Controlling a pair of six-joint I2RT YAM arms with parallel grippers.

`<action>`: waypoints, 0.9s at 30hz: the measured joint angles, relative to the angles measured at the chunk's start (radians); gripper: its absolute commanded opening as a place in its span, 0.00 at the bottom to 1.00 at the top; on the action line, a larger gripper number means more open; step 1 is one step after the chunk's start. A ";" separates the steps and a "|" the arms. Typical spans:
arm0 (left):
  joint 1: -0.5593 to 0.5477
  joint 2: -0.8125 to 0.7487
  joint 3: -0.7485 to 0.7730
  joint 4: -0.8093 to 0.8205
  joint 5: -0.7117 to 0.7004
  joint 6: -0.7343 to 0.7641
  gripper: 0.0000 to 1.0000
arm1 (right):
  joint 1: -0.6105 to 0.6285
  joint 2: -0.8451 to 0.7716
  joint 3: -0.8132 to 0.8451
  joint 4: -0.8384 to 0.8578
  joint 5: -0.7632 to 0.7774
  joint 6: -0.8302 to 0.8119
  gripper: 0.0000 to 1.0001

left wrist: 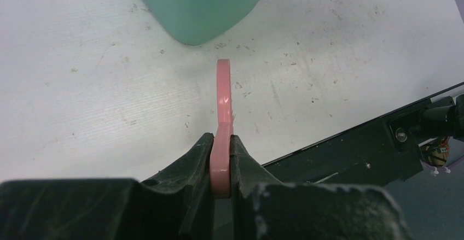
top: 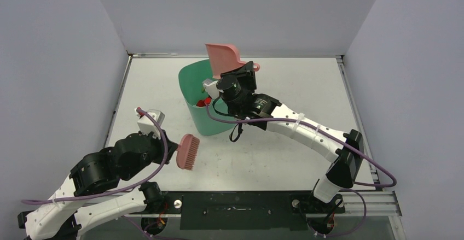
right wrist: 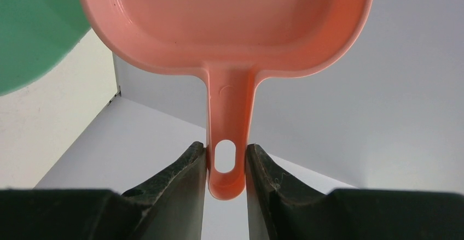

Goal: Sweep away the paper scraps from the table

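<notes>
My right gripper [top: 247,68] [right wrist: 225,158] is shut on the handle of the pink dustpan [top: 223,58] [right wrist: 230,16]. It holds the pan tipped up over the far rim of the green bin [top: 203,100]. Red paper scraps [top: 203,102] show inside the bin; I see no scraps on the white table [top: 295,81]. The pan's inside looks empty in the right wrist view. My left gripper [top: 173,149] [left wrist: 221,148] is shut on the handle of the pink brush [top: 188,151] [left wrist: 223,100], held well above the table in front of the bin.
The green bin [left wrist: 202,5] [right wrist: 33,32] stands at the table's middle. Grey walls close in the left, back and right sides. A black metal rail [top: 235,202] [left wrist: 361,147] runs along the near edge between the arm bases.
</notes>
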 measured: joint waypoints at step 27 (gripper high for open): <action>0.000 -0.058 -0.376 0.430 0.061 -0.083 0.00 | -0.685 -0.250 -0.011 -0.359 -0.620 0.556 0.06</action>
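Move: My right hand still grips the pink dustpan by its handle, the blade some 12 cm to its left and 3 cm ahead, above the green bin. The bin's middle is about 16 cm left of that hand, roughly 3 cm ahead and 20 cm below. From my left hand, which still holds the brush, the bin is about 26 cm ahead, 14 cm right and 12 cm below; the brush head is about 5 cm ahead and 6 cm right. I carry the dustpan off the bin with my right hand, swinging about 22 cm right, first rising some 4 cm and then sinking a little below where I began, while I roll the pan by about 40 degrees, left side up, and turn it clockwise. My left hand keeps the brush and, mostly late on, eases about 6 cm down and 6 cm right, towards the space in front of the bin. ##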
